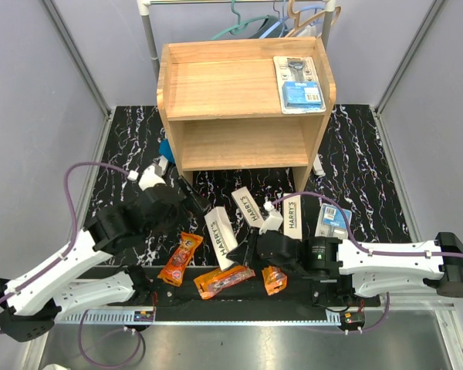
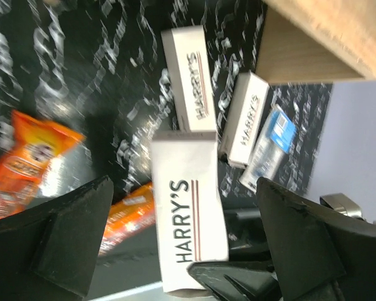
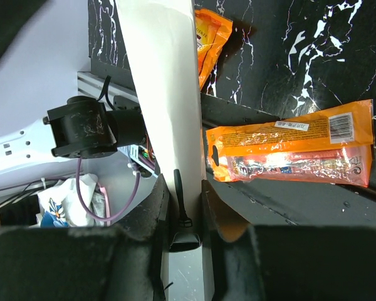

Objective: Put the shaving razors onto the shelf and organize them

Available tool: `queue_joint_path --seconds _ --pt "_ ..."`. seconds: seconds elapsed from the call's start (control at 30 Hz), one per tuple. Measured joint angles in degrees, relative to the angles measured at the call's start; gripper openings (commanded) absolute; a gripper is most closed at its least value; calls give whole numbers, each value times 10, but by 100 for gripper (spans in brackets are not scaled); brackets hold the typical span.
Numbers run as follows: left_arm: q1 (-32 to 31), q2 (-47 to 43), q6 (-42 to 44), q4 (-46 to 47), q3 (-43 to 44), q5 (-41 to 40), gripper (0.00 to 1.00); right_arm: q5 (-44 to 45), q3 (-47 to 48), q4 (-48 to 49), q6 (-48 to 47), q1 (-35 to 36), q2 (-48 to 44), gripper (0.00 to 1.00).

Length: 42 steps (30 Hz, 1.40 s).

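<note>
One white "HARRY'S" box [image 1: 221, 235] is held tilted above the black marbled mat, and my right gripper [image 1: 251, 250] is shut on its near end. In the right wrist view the box [image 3: 163, 94] runs up from between the shut jaws of the right gripper [image 3: 185, 200]. My left gripper [image 1: 191, 202] hangs wide open just to the box's upper left. Its wrist view shows that box [image 2: 188, 213] framed between the spread fingers [image 2: 69, 238], which do not touch it. Two more boxes [image 1: 248, 206] [image 1: 293, 217] lie on the mat. One blister pack [image 1: 299, 85] lies on top of the wooden shelf [image 1: 216, 85].
Three orange packets [image 1: 180, 260] [image 1: 224, 281] [image 1: 275, 280] lie near the front edge. A second blister pack [image 1: 333, 220] sits right of the boxes. A clothes rail with hangers [image 1: 262, 23] stands behind the shelf. A blue object [image 1: 167, 148] peeks out at the shelf's left foot.
</note>
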Motion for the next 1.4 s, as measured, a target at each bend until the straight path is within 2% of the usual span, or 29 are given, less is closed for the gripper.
queue_joint_path --seconds 0.27,0.43,0.6,0.8,1.0,1.23,1.4 --pt "0 42 76 -163 123 -127 99 0 0 0 -2 0 0 14" --pt "1 42 73 -218 145 -205 99 1 1 0 -5 0 0 14" --pt "3 -19 56 -236 144 -243 99 5 20 -9 -21 0 2 15" --pt "5 -80 43 -251 135 -259 99 -3 87 -9 -52 -19 27 15" --pt "5 -64 46 -251 102 -249 99 -51 145 4 -91 -92 64 15" --pt "5 -60 56 -250 87 -229 99 -124 156 54 -119 -194 85 16" --pt "5 -60 58 -250 77 -217 99 -158 169 92 -130 -241 115 16"
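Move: The razor box already in the right hand is bound for the shelf; the lower board's middle is some 32 cm ahead of that hand, straight ahead and a few cm lower. On the table, roughly 16 cm below the hand, the near razor box lies 22 cm ahead and 3 cm right, the right razor box 20 cm ahead and 15 cm right, and the lying orange packet level with the hand, 5 cm left. From the open left hand the held razor box is about 8 cm back, 6 cm right and 4 cm lower. The razor box, still pinched near its lower end, is carried by the right hand, first rising and then mostly forward, over the near razor box towards the left part of the lower board: about 13 cm forward, 9 cm up and slightly left, after a brief hold. Before that the left hand, already open, clears away some 12 cm to its left, rising then partly sinking back and rolling its left side up. ##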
